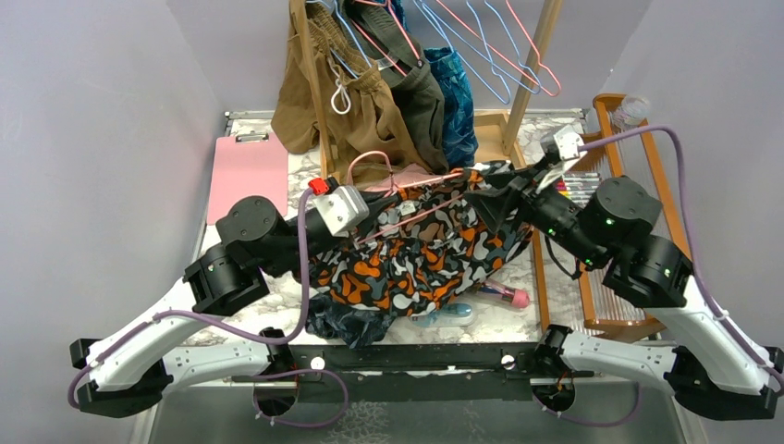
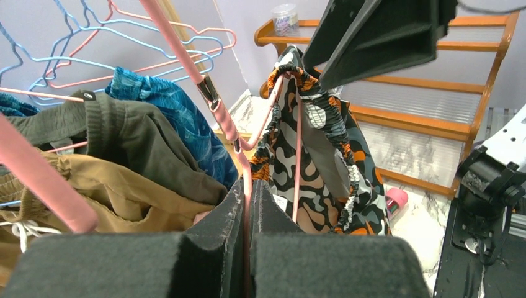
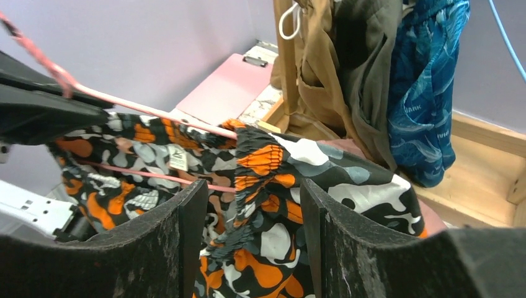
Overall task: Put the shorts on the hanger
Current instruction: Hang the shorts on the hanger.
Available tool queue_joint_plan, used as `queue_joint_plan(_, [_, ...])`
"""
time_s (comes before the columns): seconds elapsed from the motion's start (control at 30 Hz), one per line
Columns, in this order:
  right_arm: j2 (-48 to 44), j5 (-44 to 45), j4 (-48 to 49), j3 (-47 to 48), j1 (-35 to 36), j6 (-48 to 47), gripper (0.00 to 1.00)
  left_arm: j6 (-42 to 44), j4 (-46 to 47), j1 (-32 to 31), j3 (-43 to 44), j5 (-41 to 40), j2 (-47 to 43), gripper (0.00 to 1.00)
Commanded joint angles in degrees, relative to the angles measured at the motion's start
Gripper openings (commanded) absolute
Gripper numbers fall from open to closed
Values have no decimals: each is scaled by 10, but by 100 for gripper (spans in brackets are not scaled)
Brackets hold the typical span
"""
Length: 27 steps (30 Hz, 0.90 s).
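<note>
The shorts (image 1: 416, 264), dark with orange, white and grey blobs, hang draped over the pink wire hanger (image 1: 434, 181) held above the table. My left gripper (image 1: 404, 205) is shut on the hanger; in the left wrist view its fingers (image 2: 231, 211) pinch the pink wire (image 2: 217, 105), with the shorts (image 2: 322, 161) hanging just beyond. My right gripper (image 1: 479, 196) stands open at the shorts' right end. In the right wrist view the gathered waistband (image 3: 260, 161) lies loose between its spread fingers (image 3: 192, 211), and the hanger (image 3: 142, 108) runs off to the left.
Brown, olive and blue garments (image 1: 370, 83) hang on a wooden rack behind, with light-blue and pink hangers (image 1: 481, 46) above. A pink clipboard (image 1: 248, 171) lies at the back left. A wooden frame (image 1: 638, 185) stands at the right. Dark navy fabric (image 1: 342, 322) and a pink-capped item (image 1: 518, 298) lie under the shorts.
</note>
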Motion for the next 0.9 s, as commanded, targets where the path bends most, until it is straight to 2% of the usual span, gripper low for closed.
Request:
queue_joint_plan(0.0, [20, 39, -10, 19, 2, 11, 57, 1, 31, 1, 55, 13, 5, 0])
queue_joint_plan(0.07, [25, 28, -10, 26, 2, 11, 53, 5, 30, 1, 76, 17, 9, 0])
queue_joint_plan(0.17, [32, 20, -14, 40, 2, 13, 41, 9, 30, 2, 100, 22, 17, 0])
queue_joint_plan(0.3, [38, 6, -16, 68, 2, 19, 10, 11, 29, 2, 132, 37, 32, 0])
queue_joint_plan(0.37, [43, -5, -15, 97, 2, 24, 1, 11, 30, 1, 153, 50, 43, 0])
queue_joint_plan(0.5, [72, -41, -23, 194, 1, 44, 1, 4, 26, 1, 202, 81, 75, 0])
queue_joint_plan(0.63, [116, -38, -52, 294, 2, 94, 1, -9, 9, 1, 238, 119, 112, 0])
queue_joint_plan(0.87, [136, -42, -119, 287, 2, 146, 1, -21, 18, 1, 160, 106, 104, 0])
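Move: The waistband of the camouflage shorts, at its right end, lies some 3 cm ahead of the open right hand and 2 cm to its left, about 2 cm lower. The tip of the pink hanger's right arm, already inside the waistband, is about 4 cm ahead and 4 cm left, level with the hand. From the left hand, which holds the hanger near its neck, that waistband end is roughly 11 cm right and 2 cm ahead, 2 cm lower. As the left hand raises the hanger about 10 cm, right fingers pinch the waistband and lift some 14 cm. ##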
